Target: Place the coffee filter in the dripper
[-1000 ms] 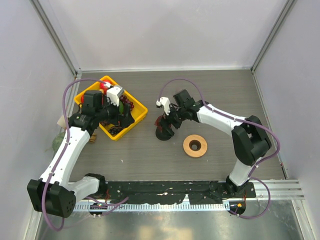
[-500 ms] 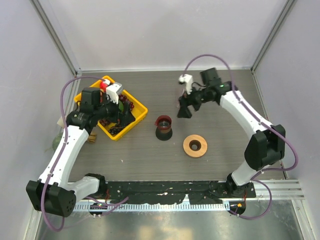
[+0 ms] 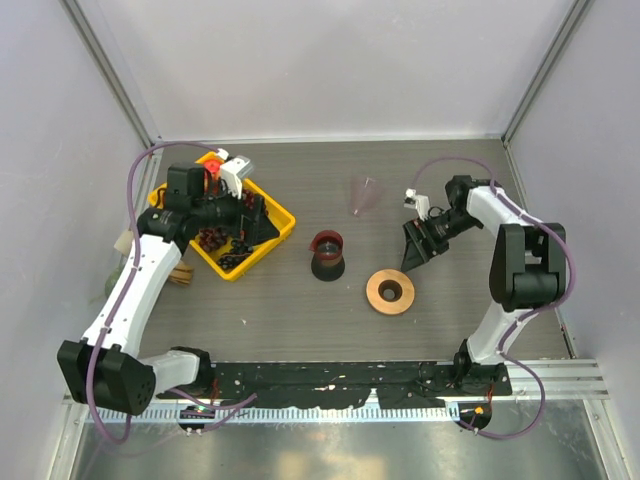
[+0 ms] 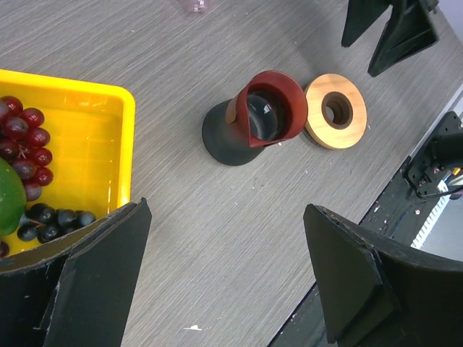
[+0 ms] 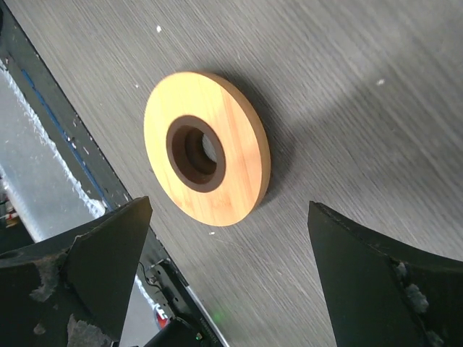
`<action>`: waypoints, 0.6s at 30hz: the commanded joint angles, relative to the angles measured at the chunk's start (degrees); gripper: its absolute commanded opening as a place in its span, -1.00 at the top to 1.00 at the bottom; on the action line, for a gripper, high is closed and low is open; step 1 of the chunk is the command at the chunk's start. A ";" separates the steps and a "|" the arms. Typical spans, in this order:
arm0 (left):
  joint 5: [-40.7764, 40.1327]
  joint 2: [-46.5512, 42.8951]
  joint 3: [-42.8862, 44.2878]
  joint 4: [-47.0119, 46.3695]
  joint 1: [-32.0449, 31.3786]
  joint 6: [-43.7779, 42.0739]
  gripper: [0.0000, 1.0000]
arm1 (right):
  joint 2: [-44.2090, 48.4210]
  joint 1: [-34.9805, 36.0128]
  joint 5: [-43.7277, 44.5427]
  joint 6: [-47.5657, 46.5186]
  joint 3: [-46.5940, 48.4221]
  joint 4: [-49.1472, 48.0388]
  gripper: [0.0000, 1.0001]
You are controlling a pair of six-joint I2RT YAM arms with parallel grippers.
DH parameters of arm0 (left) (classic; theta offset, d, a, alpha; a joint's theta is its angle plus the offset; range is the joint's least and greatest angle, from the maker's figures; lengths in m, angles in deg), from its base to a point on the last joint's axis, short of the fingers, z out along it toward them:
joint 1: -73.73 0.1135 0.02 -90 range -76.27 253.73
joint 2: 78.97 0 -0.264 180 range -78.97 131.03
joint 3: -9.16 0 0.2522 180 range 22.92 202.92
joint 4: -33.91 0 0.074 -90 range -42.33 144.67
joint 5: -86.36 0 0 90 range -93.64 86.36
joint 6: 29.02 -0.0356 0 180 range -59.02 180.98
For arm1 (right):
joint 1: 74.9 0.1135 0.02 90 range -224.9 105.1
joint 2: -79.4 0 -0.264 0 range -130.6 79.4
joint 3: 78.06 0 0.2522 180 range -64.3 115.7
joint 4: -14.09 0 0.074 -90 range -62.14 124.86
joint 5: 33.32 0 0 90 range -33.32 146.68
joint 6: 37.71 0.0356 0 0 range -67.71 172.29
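The coffee filter, a clear cone (image 3: 363, 195), lies on its side at the back middle, just showing in the left wrist view (image 4: 195, 6). A light-wood ring (image 3: 390, 291) (image 4: 335, 110) (image 5: 206, 166) lies flat on the table. A black pedestal with a dark red cup (image 3: 327, 253) (image 4: 249, 123) stands left of the ring. My right gripper (image 3: 418, 245) (image 5: 230, 206) hangs open just above and right of the ring, holding nothing. My left gripper (image 3: 235, 215) (image 4: 226, 210) is open over the yellow tray's right edge.
A yellow tray (image 3: 280, 222) (image 4: 108, 97) of grapes and other fruit sits at the left. A tan bundle (image 3: 181, 273) lies beside the tray, partly under the left arm. White walls close the back and both sides.
My right gripper left the pedestal, swung to the back, then came down right of the ring. The clear cone now lies at the back. My left gripper shifted slightly back over the tray.
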 commanded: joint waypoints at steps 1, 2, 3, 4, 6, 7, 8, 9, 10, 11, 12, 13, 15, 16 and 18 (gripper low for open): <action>2.69 0.44 2.70 -1.98 0.24 0.82 -0.98 | -2.85 -1.77 -0.17 -3.07 -1.60 -1.28 -0.96; 2.87 0.44 2.52 -2.07 0.24 0.82 -0.98 | -4.51 -1.77 -0.52 -3.33 -1.61 -1.28 -1.00; 2.87 0.53 2.44 -2.16 0.24 0.82 -0.98 | -5.31 -1.77 -0.79 -4.03 -1.52 -0.76 -0.93; 2.78 0.53 2.43 -2.07 0.24 0.82 -0.98 | -6.53 -1.77 -1.92 -4.74 -1.35 -0.24 -0.84; 2.61 0.18 1.91 -1.99 0.24 0.82 -0.98 | -8.20 -1.77 -3.33 -5.71 -1.34 0.73 -0.77; 2.60 0.00 1.65 -1.98 0.24 0.82 -0.98 | -8.74 -1.77 -3.68 -6.23 -1.34 1.17 -0.75; 2.52 -0.26 1.38 -1.98 0.24 0.82 -0.98 | -9.87 -1.77 -4.47 -6.76 -1.34 1.70 -0.72; 2.43 -0.43 1.21 -1.98 0.24 0.90 -0.98 | -10.49 -1.77 -4.83 -7.46 -1.34 2.40 -0.71; 2.43 -0.52 0.94 -1.98 0.24 0.82 -0.98 | -11.80 -1.77 -5.61 -8.08 -1.17 2.93 -0.68; 2.43 -0.70 0.85 -2.07 0.24 0.82 -0.98 | -12.34 -1.77 -6.14 -8.52 -1.08 3.89 -0.67; 2.26 -0.79 0.77 -1.99 0.24 0.82 -0.98 | -13.65 -1.77 -7.11 -8.78 -0.99 3.99 -0.65; 2.25 -0.79 0.68 -1.98 0.24 0.82 -0.98 | -14.27 -1.77 -7.64 -8.96 -0.91 4.60 -0.61; 2.25 -0.88 0.50 -1.90 0.24 0.82 -0.98 | -15.94 -1.77 -9.05 -9.05 -1.08 4.87 -0.55; 2.34 -1.05 0.50 -1.98 0.24 0.82 -0.98 | -16.47 -1.59 -9.66 -9.22 -0.73 5.13 -0.51; 2.25 -1.05 0.50 -1.98 0.24 0.82 -0.98 | -17.44 -1.50 -10.36 -9.84 -0.21 5.83 -0.39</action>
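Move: The wooden ring lies flat on the table, about 6 cm to the right hand's left, 6 cm back and some 6 cm below. From that hand the black cup with the dark-red rim stands roughly 20 cm to the left and about level in reach, its middle 4 cm lower. The clear cone lies about 13 cm ahead and 11 cm left. From the left hand the ring is some 23 cm right, 10 cm back and 22 cm below. No contact with the wooden ring can be made out yet: the right hand drops about 5 cm to the ring's outer, right-hand rim, then eases back about 3 cm towards the robot at nearly steady height. Its fingers swing to point more back and more level, by just under 20 degrees, and start to close from wide open, still well apart. ##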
